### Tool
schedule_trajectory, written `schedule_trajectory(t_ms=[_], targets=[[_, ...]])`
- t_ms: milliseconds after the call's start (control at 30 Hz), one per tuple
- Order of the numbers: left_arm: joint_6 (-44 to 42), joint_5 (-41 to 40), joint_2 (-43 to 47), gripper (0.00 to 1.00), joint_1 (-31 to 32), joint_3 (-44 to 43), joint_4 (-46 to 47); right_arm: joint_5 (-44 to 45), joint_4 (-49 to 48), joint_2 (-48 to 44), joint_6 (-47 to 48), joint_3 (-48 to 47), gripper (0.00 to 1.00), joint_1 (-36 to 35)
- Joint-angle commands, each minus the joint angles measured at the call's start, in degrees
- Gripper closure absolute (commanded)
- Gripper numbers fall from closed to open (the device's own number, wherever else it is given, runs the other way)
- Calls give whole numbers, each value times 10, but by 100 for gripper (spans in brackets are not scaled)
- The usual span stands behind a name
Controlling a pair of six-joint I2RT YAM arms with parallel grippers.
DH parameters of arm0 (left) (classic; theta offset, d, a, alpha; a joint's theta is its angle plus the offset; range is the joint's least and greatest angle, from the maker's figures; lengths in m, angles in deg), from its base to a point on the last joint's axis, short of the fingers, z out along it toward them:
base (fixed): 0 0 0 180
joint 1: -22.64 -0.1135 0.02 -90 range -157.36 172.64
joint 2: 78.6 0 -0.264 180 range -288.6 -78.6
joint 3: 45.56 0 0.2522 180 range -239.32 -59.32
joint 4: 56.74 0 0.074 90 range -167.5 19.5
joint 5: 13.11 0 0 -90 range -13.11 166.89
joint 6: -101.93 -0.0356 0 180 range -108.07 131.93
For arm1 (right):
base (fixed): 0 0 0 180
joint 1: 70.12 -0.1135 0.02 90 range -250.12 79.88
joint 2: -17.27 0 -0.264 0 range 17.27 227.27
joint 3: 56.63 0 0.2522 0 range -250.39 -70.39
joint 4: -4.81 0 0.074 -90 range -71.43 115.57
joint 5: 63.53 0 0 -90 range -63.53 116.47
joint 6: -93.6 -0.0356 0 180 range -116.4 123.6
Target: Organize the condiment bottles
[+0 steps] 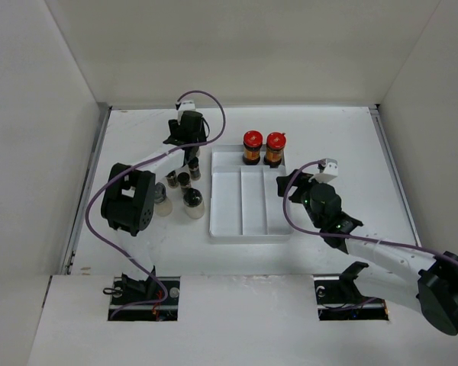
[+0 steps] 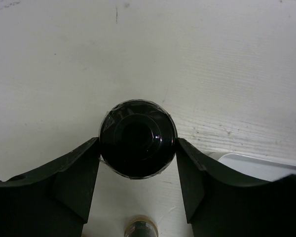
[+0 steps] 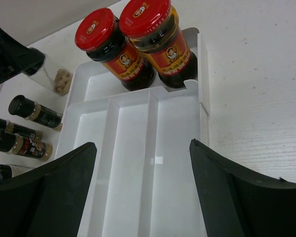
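Note:
My left gripper (image 2: 137, 144) is shut on a black-capped condiment bottle (image 2: 137, 129), its fingers pressed to both sides of the cap. That bottle (image 1: 191, 158) stands on the table just left of the white divided tray (image 1: 248, 230). Two red-capped jars (image 1: 252, 146) (image 1: 275, 147) stand side by side in the tray's far compartment. Three slim black-capped bottles (image 1: 183, 180) cluster left of the tray. My right gripper (image 1: 285, 185) hovers open over the tray's right side, and its wrist view shows nothing between the fingers (image 3: 69, 163), only the tray's long compartments (image 3: 133, 148).
A wider dark-capped jar (image 1: 193, 200) and a silver-capped one (image 1: 162, 198) stand near the left arm's elbow. Another bottle top (image 2: 142, 228) lies just under the left gripper's palm. White walls enclose the table on three sides.

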Motion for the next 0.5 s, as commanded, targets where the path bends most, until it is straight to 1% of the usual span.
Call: schedule_trajectory(t_ms=[0, 100, 267, 367, 467], targets=[[-7, -11, 26, 59, -2, -15, 27, -3, -41, 1, 2, -11, 17, -5], [-23, -22, 61, 61, 6, -6, 56, -3, -42, 10, 5, -14, 17, -5], [-54, -25, 122, 61, 27, -8, 109, -3, -48, 14, 2, -14, 17, -5], [-66, -24, 135, 61, 39, -30, 112, -3, -50, 13, 3, -11, 17, -5], [-56, -4, 135, 61, 53, -44, 94, -2, -50, 0, 1, -8, 17, -5]])
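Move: The left gripper already has the black-capped bottle by its cap. The free left end of the tray's far compartment lies about 11 cm to its right, 1 cm back and 8 cm below; in that compartment the first red-lidded jar stands some 19 cm right and 2 cm back, the second 25 cm right and 3 cm back. A spice bottle stands 8 cm back and 1 cm right. From the right gripper, that free end is roughly 17 cm ahead, 18 cm left and 12 cm below. Keep the left fingers shut on the black cap and lift the bottle off the table, slowly at first and then fast, about 11 cm straight up. As it climbs, swing it some 3 cm right, to the tray's side, and let the fingertips tip up by around 15 degrees. ##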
